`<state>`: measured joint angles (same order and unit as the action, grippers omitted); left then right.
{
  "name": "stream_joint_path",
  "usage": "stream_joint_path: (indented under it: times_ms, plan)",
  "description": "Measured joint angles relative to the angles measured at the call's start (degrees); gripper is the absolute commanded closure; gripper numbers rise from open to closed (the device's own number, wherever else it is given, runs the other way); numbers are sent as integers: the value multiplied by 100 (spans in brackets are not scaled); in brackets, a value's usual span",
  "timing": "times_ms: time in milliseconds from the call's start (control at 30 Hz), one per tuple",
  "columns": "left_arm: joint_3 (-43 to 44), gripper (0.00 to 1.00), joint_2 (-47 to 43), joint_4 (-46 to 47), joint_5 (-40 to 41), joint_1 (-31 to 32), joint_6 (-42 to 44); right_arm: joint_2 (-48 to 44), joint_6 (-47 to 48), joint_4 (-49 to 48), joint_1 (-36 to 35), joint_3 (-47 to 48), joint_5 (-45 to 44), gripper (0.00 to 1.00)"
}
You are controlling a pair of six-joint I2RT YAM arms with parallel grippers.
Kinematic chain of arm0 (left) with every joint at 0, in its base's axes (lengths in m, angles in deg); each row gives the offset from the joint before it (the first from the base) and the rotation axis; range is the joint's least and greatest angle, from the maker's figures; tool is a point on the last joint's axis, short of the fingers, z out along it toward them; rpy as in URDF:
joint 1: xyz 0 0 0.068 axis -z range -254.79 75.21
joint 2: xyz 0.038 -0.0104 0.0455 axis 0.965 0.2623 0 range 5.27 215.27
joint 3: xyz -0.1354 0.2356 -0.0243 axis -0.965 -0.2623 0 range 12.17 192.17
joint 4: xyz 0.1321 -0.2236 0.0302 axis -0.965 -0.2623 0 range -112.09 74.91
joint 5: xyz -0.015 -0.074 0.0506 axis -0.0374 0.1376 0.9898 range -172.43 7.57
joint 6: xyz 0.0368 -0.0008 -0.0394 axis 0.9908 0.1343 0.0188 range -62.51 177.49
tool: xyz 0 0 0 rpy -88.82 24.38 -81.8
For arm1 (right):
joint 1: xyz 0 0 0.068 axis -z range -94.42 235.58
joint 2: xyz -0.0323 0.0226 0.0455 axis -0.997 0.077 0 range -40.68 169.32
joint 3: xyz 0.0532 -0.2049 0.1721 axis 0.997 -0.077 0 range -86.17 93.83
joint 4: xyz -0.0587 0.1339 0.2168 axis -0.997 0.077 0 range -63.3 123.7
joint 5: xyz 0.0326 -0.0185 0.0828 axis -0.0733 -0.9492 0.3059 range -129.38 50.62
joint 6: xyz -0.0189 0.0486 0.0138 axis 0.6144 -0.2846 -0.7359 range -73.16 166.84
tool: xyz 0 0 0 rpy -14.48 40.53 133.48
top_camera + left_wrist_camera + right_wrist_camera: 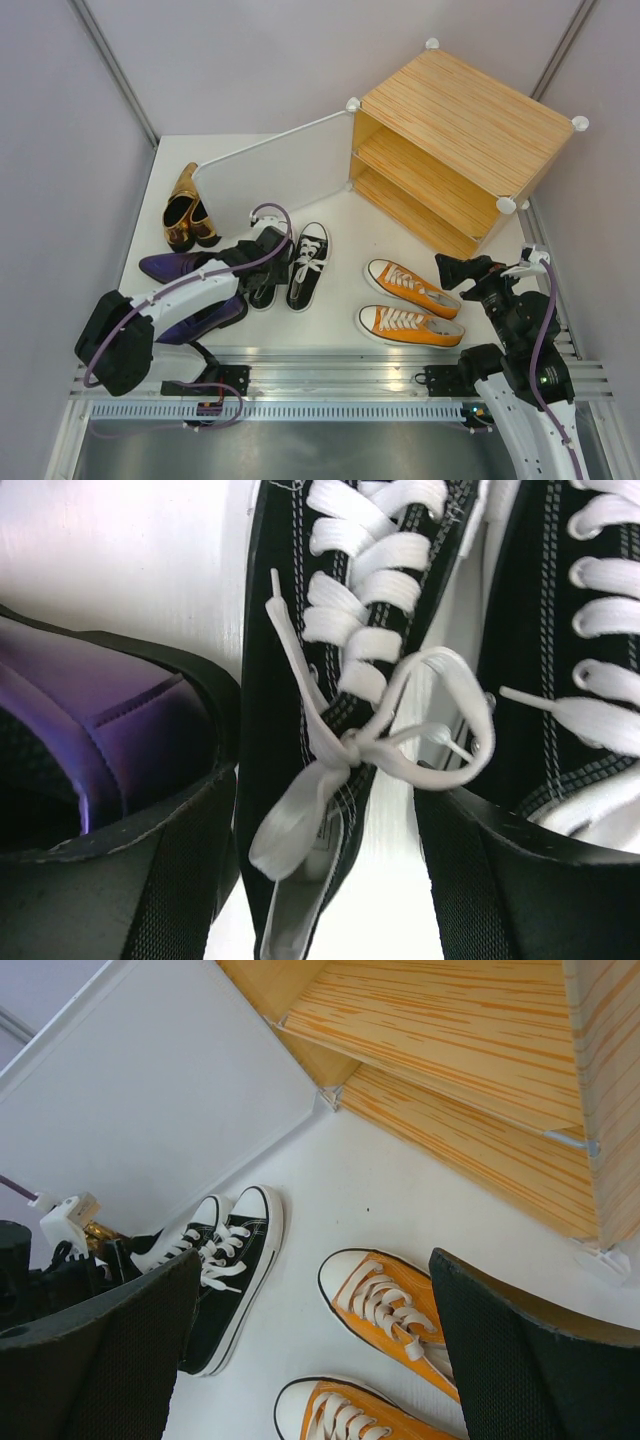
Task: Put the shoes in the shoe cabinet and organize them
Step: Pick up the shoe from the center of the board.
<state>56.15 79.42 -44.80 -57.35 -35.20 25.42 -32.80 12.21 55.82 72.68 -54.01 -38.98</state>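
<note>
The left black sneaker (290,730) lies between the fingers of my open left gripper (330,900), with bare table showing beside the right finger. Its mate (308,265) lies just to the right. My left gripper (272,255) hides most of that left sneaker from above. Two orange sneakers (410,288) (410,325) lie side by side, and my right gripper (462,268) hangs open just right of them, holding nothing. Gold pumps (185,215) and purple loafers (170,265) rest at the left. The shoe cabinet (460,110) stands at the back right, both shelves bare.
The cabinet's white door (290,165) swings open to the left, reaching toward the gold pumps. A purple loafer (90,710) lies right beside my left finger. Grey walls close in the table on the left, back and right. A metal rail (330,375) runs along the near edge.
</note>
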Motion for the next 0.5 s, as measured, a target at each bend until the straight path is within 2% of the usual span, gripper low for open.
stream_joint_path:
  times_ms: [167, 233, 267, 333, 367, 400, 500]
  plan:
    - [-96, 33, 280, 328, -116, -234, 4, -15, 0, -2, 0, 0, 7, 2]
    - [-173, 46, 354, 466, -195, -313, 15, -22, 0, -2, 0, 0, 7, 2]
    - [-205, 57, 376, 520, -240, -330, 20, -26, 0, -2, 0, 0, 7, 2]
    - [-223, 71, 391, 643, -323, -337, 74, -28, 0, -2, 0, 0, 7, 2]
    - [-223, 89, 391, 697, -339, -332, 96, -28, 0, -2, 0, 0, 7, 2]
    - [-223, 98, 391, 730, -354, -326, 107, -28, 0, -2, 0, 0, 7, 2]
    - [-195, 98, 393, 734, -420, -326, 221, -28, 2, -4, 0, 0, 4, 2]
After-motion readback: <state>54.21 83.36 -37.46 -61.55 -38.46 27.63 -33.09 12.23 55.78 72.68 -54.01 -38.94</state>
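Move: The left black shoe lies right under the left gripper, its middle about 3 cm ahead and some 4 cm below, with its laced tongue between the open fingers. Its twin is about 10 cm to the gripper's right and 3 cm ahead; the upper purple shoe lies some 21 cm to the left, 3 cm ahead. From the right hand, the left black shoe is roughly 48 cm left, 10 cm ahead and 20 cm below. Sink the left gripper about 2 cm onto the left black shoe while easing it about 1 cm forward, fingers still slanting forward and down. Then shut the fingers from three-quarters open to almost closed, pinching the tongue just at the heel side of the lace knot; don't lift yet. ##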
